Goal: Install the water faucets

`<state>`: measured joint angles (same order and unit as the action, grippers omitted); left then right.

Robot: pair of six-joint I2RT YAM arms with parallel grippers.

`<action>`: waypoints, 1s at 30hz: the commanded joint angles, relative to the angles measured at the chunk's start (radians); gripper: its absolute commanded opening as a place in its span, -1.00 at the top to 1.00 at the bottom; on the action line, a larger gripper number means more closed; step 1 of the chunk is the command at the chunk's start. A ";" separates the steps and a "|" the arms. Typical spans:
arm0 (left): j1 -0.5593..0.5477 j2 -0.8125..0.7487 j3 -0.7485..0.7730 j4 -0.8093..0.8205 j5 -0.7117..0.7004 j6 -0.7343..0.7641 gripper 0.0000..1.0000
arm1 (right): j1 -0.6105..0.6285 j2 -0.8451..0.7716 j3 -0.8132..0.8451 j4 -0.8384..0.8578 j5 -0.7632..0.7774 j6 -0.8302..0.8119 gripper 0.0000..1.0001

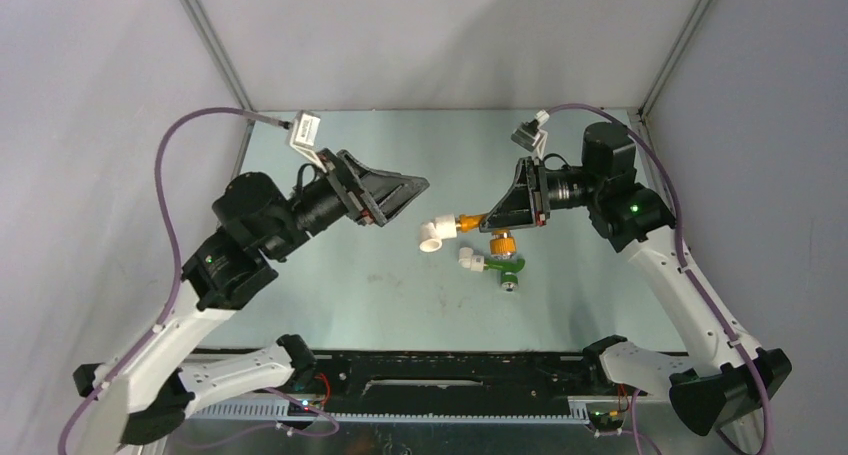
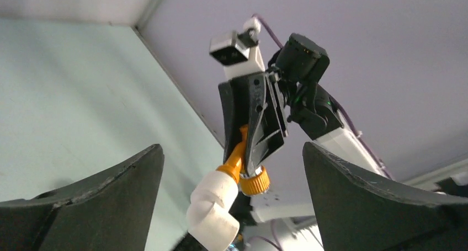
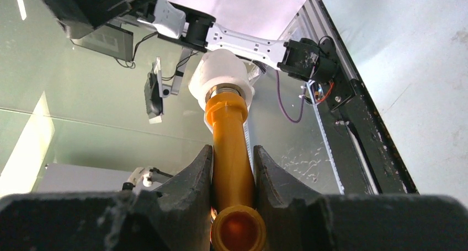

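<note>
My right gripper (image 1: 492,218) (image 3: 232,149) is shut on the body of the orange water faucet (image 1: 470,219) (image 3: 229,151), held above the table. A white elbow fitting (image 1: 435,233) (image 3: 221,74) (image 2: 212,207) sits on that faucet's threaded end, pointing toward the left arm. My left gripper (image 1: 415,197) (image 2: 232,146) is open with nothing between its fingers, a short way left of the elbow and facing it. The green water faucet (image 1: 508,267) lies on the table below the right gripper, with a white elbow (image 1: 468,260) at its left end. An orange ribbed knob (image 1: 503,243) (image 2: 255,182) shows just under the right fingertips.
The pale green tabletop (image 1: 330,285) is boxed in by grey walls (image 1: 100,95) on three sides. A black rail with wiring (image 1: 440,385) runs along the near edge between the arm bases. Purple cables (image 1: 170,145) loop off both arms.
</note>
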<state>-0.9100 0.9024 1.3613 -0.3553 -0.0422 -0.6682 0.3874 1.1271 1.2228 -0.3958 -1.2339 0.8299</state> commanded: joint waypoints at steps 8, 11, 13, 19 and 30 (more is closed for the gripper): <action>0.157 0.002 -0.256 0.225 0.524 -0.560 -0.99 | -0.005 -0.038 0.014 0.091 -0.029 0.035 1.00; 0.157 0.012 -0.313 0.324 0.580 -0.636 -0.99 | -0.008 -0.041 0.015 0.093 -0.024 0.039 1.00; 0.157 0.012 -0.353 0.414 0.603 -0.685 -0.86 | -0.010 -0.041 0.014 0.096 -0.021 0.041 1.00; 0.153 0.021 -0.400 0.521 0.645 -0.745 -0.31 | -0.021 -0.046 0.014 0.107 -0.022 0.053 1.00; 0.134 0.052 -0.301 0.289 0.613 -0.535 1.00 | -0.025 -0.051 0.014 0.101 -0.031 0.065 1.00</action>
<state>-0.7631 0.9459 0.9657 0.0673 0.5701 -1.3563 0.3626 1.0920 1.2228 -0.3328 -1.2430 0.8787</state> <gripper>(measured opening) 0.370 0.296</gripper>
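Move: The white elbow, already on the orange faucet's spout, lies about 5 cm right of the open left hand, 4 cm back and 9 cm below. From the right hand the elbow is about 7 cm left, 1 cm back and level. The orange faucet body stands 12 cm right of the left hand, 4 cm back and 10 cm lower, in the right fingers. The green faucet lies on the table about 16 cm right of the left hand, roughly level fore-and-aft and 40 cm below. Down about 8 cm, then to the right and back onto the white elbow, the left hand swings clockwise until its fingers point almost straight right and rolls some 40 degrees about its own length. Late in the approach its wide-open fingers close and pinch the elbow from both sides. The right hand keeps its grip on the orange faucet and rises 1.5 cm. ##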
